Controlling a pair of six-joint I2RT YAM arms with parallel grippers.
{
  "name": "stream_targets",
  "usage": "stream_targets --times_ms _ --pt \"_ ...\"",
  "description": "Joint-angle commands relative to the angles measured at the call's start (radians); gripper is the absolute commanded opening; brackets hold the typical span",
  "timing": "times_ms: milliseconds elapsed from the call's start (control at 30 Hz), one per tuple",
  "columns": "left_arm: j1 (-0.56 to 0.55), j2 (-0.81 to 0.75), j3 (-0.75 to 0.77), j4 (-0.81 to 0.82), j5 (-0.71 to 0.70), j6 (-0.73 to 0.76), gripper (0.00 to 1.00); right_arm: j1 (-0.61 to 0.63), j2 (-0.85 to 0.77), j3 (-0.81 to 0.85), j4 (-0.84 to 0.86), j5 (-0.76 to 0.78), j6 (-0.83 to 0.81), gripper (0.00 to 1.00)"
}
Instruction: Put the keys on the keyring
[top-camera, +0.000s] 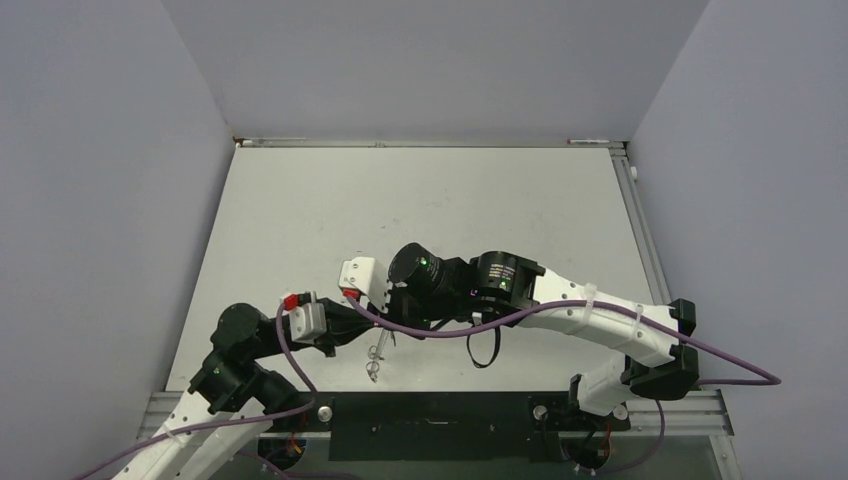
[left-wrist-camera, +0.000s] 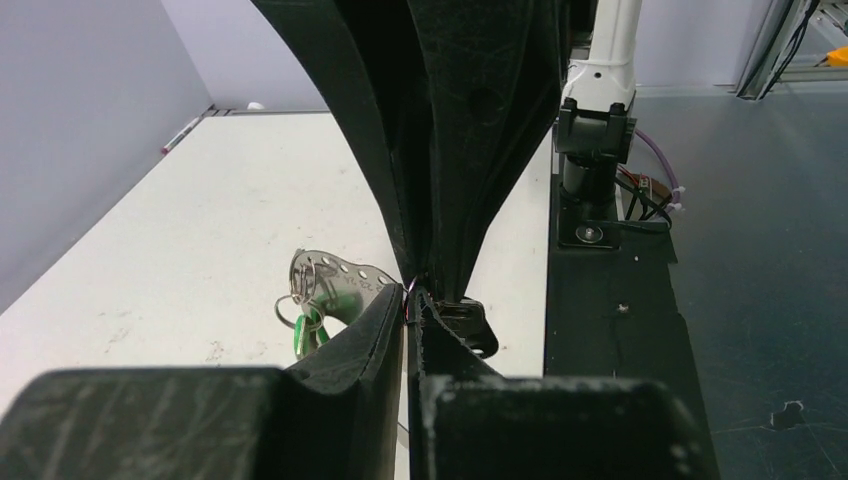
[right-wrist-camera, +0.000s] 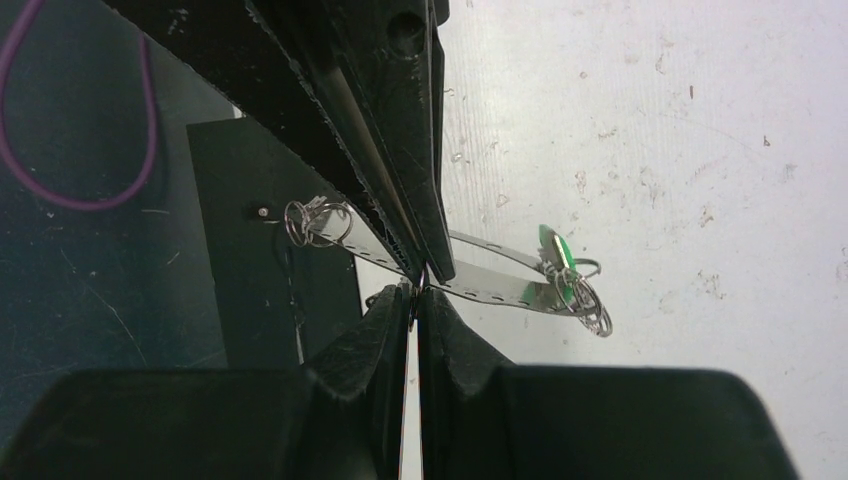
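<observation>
A flat perforated metal strip is pinched between the tips of my right gripper (right-wrist-camera: 414, 296), which is shut on it. My left gripper (left-wrist-camera: 411, 296) comes at it from the opposite side and is shut too, with a sliver of the same strip (left-wrist-camera: 408, 288) at its tips. The two grippers meet tip to tip above the table's near edge, the left gripper (top-camera: 375, 328) and the right gripper (top-camera: 386, 312). The flat silvery perforated strip sticks out beside the tips with small rings and a green tag (right-wrist-camera: 556, 256). The strip (left-wrist-camera: 335, 278) also shows from the left wrist.
A black base plate (top-camera: 430, 425) runs along the near table edge under the grippers. A purple cable (top-camera: 440, 325) and a black strap loop (top-camera: 486, 352) hang from the right arm. A marker pen (left-wrist-camera: 180, 133) lies by the wall. Grey walls enclose the white table (top-camera: 430, 200).
</observation>
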Motion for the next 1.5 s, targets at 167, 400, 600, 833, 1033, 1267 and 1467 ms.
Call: stream_targets --times_ms 167,400,600,833,1033,1267,1467 --pt "0.035 -0.102 -0.004 0.080 -0.033 -0.066 0.00 0.018 -0.136 -0.051 0.228 0.047 0.040 0.20" --pt "0.076 -0.166 -0.036 0.192 -0.037 -0.178 0.00 0.017 -0.228 -0.151 0.386 0.069 0.071 0.45" --pt "0.079 -0.205 -0.061 0.269 -0.078 -0.276 0.00 0.017 -0.327 -0.258 0.523 0.054 0.063 0.43" --pt "0.079 -0.235 -0.074 0.291 -0.116 -0.299 0.00 0.018 -0.357 -0.378 0.603 0.024 0.019 0.43" --pt "0.079 -0.240 -0.072 0.273 -0.126 -0.285 0.00 0.018 -0.381 -0.506 0.724 -0.014 -0.003 0.52" --pt "0.079 -0.237 -0.072 0.277 -0.122 -0.288 0.00 0.007 -0.361 -0.531 0.805 -0.060 -0.043 0.57" --pt "0.079 -0.242 -0.072 0.278 -0.120 -0.288 0.00 -0.010 -0.336 -0.506 0.822 -0.080 -0.061 0.56"
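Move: Both grippers already meet on the keyring, its metal plate running forward and back through the closed fingertips, its middle some 1 to 2 cm below each hand point. From the left hand, the black tag hangs about 2 cm back, 1 cm right and 3 cm below; the loose rings at the near end are about 9 cm straight back, the green tag about 8 cm straight ahead, each a few centimetres lower. The left fingertips keep their pinch on a small ring of the keyring and carry it about 5 cm up and 3 cm left, tipping up nearly 20 degrees. The right gripper opens and lets go, climbs some 9 cm, sinks most of the way back, then rises slightly, its fingers levelling by about 30 degrees; it stays wide open, facing the plate. ##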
